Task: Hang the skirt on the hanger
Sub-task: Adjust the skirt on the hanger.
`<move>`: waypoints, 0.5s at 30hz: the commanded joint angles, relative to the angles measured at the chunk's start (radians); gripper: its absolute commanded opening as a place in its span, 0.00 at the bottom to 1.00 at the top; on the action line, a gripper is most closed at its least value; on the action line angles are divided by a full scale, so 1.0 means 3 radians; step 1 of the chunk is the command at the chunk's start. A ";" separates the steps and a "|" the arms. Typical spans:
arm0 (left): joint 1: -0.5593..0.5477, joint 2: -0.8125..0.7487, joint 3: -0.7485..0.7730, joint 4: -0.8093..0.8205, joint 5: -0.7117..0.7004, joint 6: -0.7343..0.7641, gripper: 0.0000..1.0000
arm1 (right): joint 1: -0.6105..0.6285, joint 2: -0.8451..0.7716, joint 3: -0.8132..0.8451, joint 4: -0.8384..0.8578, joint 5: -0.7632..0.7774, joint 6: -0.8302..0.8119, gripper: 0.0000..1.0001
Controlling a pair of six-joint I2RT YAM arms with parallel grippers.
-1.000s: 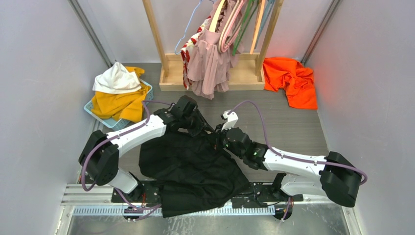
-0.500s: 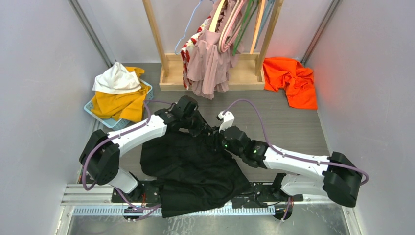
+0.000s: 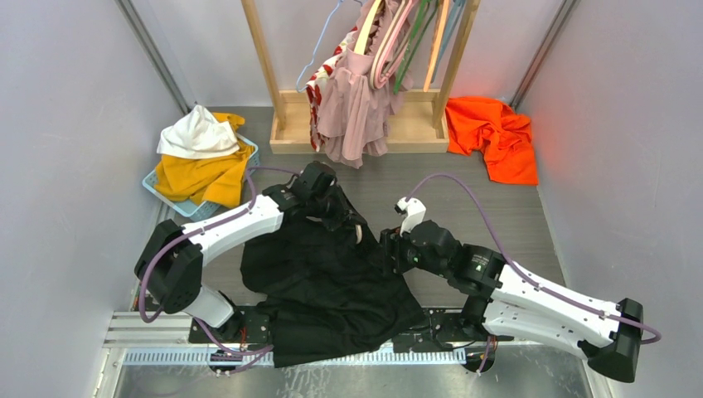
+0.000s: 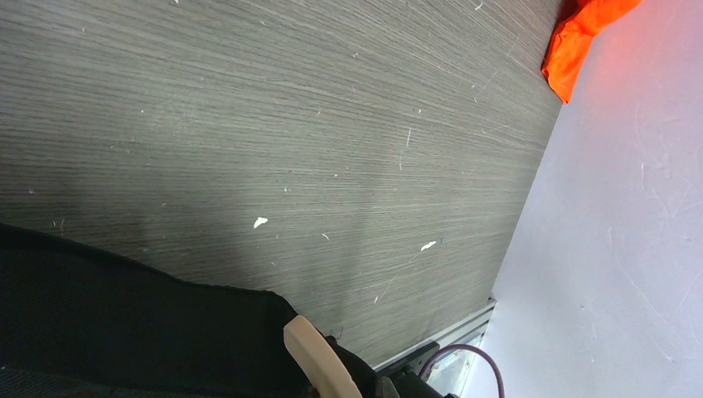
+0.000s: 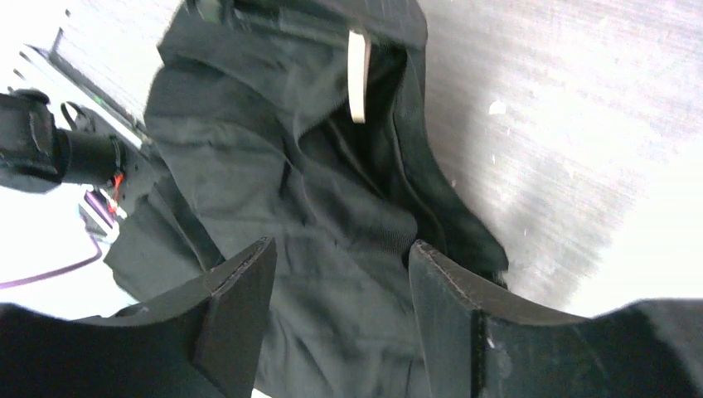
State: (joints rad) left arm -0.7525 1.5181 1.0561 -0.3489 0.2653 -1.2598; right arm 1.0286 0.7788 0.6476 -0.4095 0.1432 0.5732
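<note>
The black skirt (image 3: pixel 327 282) lies crumpled on the table in front of both arm bases. My left gripper (image 3: pixel 346 219) sits at the skirt's far edge, shut on the cream hanger (image 4: pixel 319 361), whose end pokes out of the black cloth (image 4: pixel 124 332). The left fingers themselves are hidden under the fabric. In the right wrist view a strip of that hanger (image 5: pixel 358 75) hangs inside the skirt's opening (image 5: pixel 332 191). My right gripper (image 3: pixel 391 250) (image 5: pixel 340 249) hovers open just right of the skirt, with nothing between its fingers.
A blue basket (image 3: pixel 184 207) with yellow and white clothes stands at the left. A wooden rack (image 3: pixel 278 124) with hung garments and spare hangers is at the back. An orange garment (image 3: pixel 495 133) (image 4: pixel 589 33) lies back right. Walls close in on both sides.
My right gripper has opened, let go of the skirt's edge and drawn back toward the near right. The left gripper has closed and stayed at the skirt's far edge.
</note>
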 commanded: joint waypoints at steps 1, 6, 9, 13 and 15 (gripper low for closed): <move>0.0006 -0.0132 0.0110 0.0043 0.0010 0.0318 0.00 | 0.0018 -0.0083 -0.0002 -0.0460 -0.0264 0.0307 0.64; 0.0007 -0.0109 0.0161 -0.0009 0.0059 0.0406 0.00 | 0.0017 -0.0141 -0.0179 -0.0458 -0.0441 0.0458 0.63; 0.0008 -0.0114 0.0174 -0.0008 0.0078 0.0420 0.00 | 0.0018 -0.0147 -0.0249 -0.0505 -0.0457 0.0468 0.63; 0.0008 -0.0121 0.0190 -0.0011 0.0089 0.0436 0.00 | 0.0022 -0.0194 -0.0349 -0.0511 -0.0437 0.0486 0.64; 0.0009 -0.0122 0.0189 -0.0008 0.0098 0.0441 0.00 | 0.0018 -0.0160 -0.0393 -0.0483 -0.0468 0.0486 0.65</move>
State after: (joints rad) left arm -0.7525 1.5181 1.0786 -0.3710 0.2893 -1.1938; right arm 1.0306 0.7406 0.5438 -0.5671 0.0216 0.6994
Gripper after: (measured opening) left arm 0.192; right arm 0.643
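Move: From the right hand, the loose right side of the skirt, the part to go for, lies about 7 cm back, 2 cm to the left and some 10 cm below. The bare end of the hanger is about 6 cm ahead, 6 cm to the left and 3 cm lower. From the left hand, which already holds the skirt's waist and the hanger, that loose side is roughly 15 cm back, 9 cm to the right and 8 cm down. Sink the open right gripper about 6 cm while drawing it back some 4 to 5 cm and a little to its right, away from the hanger's end and down towards the loose right side of the skirt. Tip the fingers about 15 degrees further down as you go and leave them open. Let the left gripper stay put, keeping its pinch on the waist and hanger. ##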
